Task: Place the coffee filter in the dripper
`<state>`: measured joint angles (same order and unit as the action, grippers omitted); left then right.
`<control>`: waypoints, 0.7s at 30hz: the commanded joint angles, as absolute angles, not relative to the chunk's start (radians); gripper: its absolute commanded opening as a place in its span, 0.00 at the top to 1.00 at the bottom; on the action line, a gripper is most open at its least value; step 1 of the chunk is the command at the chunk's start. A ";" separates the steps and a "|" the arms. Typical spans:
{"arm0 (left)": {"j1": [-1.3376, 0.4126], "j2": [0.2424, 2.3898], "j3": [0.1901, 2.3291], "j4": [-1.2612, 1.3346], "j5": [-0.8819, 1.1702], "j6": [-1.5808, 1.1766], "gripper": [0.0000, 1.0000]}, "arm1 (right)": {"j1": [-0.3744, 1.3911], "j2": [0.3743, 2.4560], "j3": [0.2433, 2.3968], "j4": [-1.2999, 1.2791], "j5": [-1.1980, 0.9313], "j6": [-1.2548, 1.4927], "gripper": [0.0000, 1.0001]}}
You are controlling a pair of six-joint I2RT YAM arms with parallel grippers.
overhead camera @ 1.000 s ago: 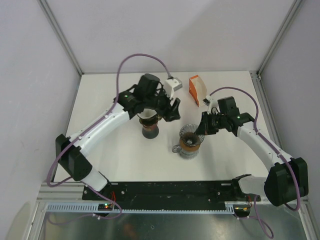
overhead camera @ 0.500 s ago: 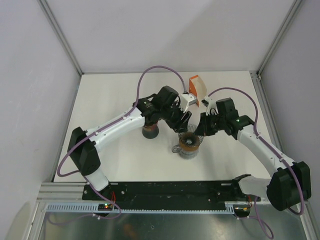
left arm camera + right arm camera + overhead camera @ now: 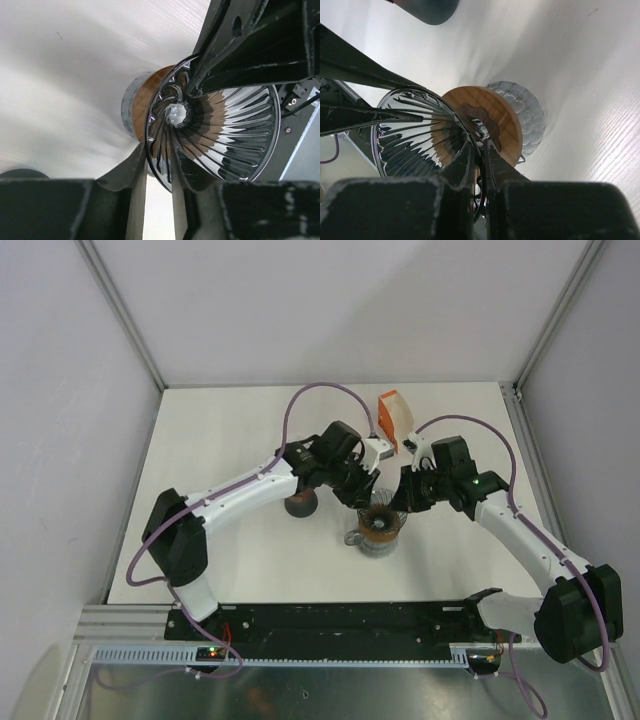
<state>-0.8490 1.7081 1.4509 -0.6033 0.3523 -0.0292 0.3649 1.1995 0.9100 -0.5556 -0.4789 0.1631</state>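
Observation:
The glass ribbed dripper (image 3: 379,527) with a wooden collar stands on the white table at mid-centre. My left gripper (image 3: 364,499) is at its left rim. In the left wrist view (image 3: 159,161) its jaws stand a little apart, one finger outside the rim and one inside the dripper's cone (image 3: 230,135). My right gripper (image 3: 401,504) is shut on the dripper's right rim, and the right wrist view (image 3: 479,148) shows it pinching the glass beside the wooden collar (image 3: 492,112). No coffee filter shows in any view.
A dark cup (image 3: 300,505) stands just left of the dripper, under the left arm; it also shows in the right wrist view (image 3: 427,10). An orange and white box (image 3: 393,420) stands behind the dripper. Walls enclose the table at the back and sides.
My left gripper has moved right, from above the dark cup to the dripper's rim. The pale thing seen at the cup a second ago no longer shows. The right gripper has stayed on the dripper.

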 commanded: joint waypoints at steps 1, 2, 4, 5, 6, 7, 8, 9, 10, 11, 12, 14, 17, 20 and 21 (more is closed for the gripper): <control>-0.853 1.726 1.440 -0.617 0.390 -0.026 0.82 | 0.372 1.207 0.880 -0.588 -0.404 0.127 1.00; -0.853 1.728 1.435 -0.617 0.395 -0.027 0.86 | 0.374 1.208 0.877 -0.589 -0.396 0.127 1.00; -0.854 1.730 1.419 -0.617 0.406 -0.028 0.94 | 0.376 1.210 0.869 -0.592 -0.388 0.125 1.00; -0.854 1.732 1.408 -0.618 0.411 -0.028 0.97 | 0.376 1.212 0.862 -0.594 -0.383 0.125 1.00; -0.853 1.734 1.400 -0.618 0.417 -0.027 0.98 | 0.377 1.215 0.859 -0.598 -0.378 0.126 1.00; -0.853 1.737 1.389 -0.618 0.422 -0.027 0.99 | 0.377 1.219 0.856 -0.601 -0.372 0.126 1.00; -0.853 1.742 1.380 -0.619 0.427 -0.027 0.99 | 0.377 1.221 0.854 -0.603 -0.369 0.126 1.00; -0.854 1.747 1.370 -0.619 0.432 -0.028 1.00 | 0.377 1.225 0.849 -0.602 -0.366 0.128 1.00; -0.853 1.752 1.362 -0.619 0.437 -0.028 1.00 | 0.377 1.228 0.844 -0.599 -0.366 0.132 1.00; -0.854 1.757 1.353 -0.619 0.440 -0.027 1.00 | 0.377 1.233 0.839 -0.595 -0.367 0.136 1.00; -0.853 1.764 1.347 -0.620 0.443 -0.025 1.00 | 0.377 1.239 0.832 -0.588 -0.369 0.141 1.00; -0.853 1.776 1.331 -0.619 0.448 -0.022 1.00 | 0.377 1.253 0.818 -0.576 -0.373 0.156 1.00; -0.853 1.799 1.312 -0.619 0.448 -0.013 1.00 | 0.377 1.280 0.803 -0.559 -0.386 0.176 1.00; -0.852 1.821 1.295 -0.619 0.470 -0.006 1.00 | 0.377 1.300 0.800 -0.554 -0.390 0.183 1.00; -0.852 1.825 1.288 -0.618 0.472 -0.004 1.00 | 0.377 1.300 0.799 -0.552 -0.388 0.183 1.00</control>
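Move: My right hand already holds the glass dripper by its rim, with the wooden collar on the jug about 5 cm to its left, 1 cm back and 6 cm below. My left hand's half-open fingers straddle the opposite rim; the dripper's middle lies some 5 cm to the right, 1 cm back and 3 cm down. From that hand the collar is 5 cm right, 1 cm back, 7 cm down, and the red cup roughly 14 cm left, 8 cm ahead and 11 cm down. I shut my left fingers on the near left rim of the glass dripper, pinching it while that hand eases less than a centimetre rightwards and tips about 5 degrees. With my right hand still gripping the other side, I then lower both hands together, slowly, by about 1 to 1.5 cm, straight down towards the wooden collar on the jug. ##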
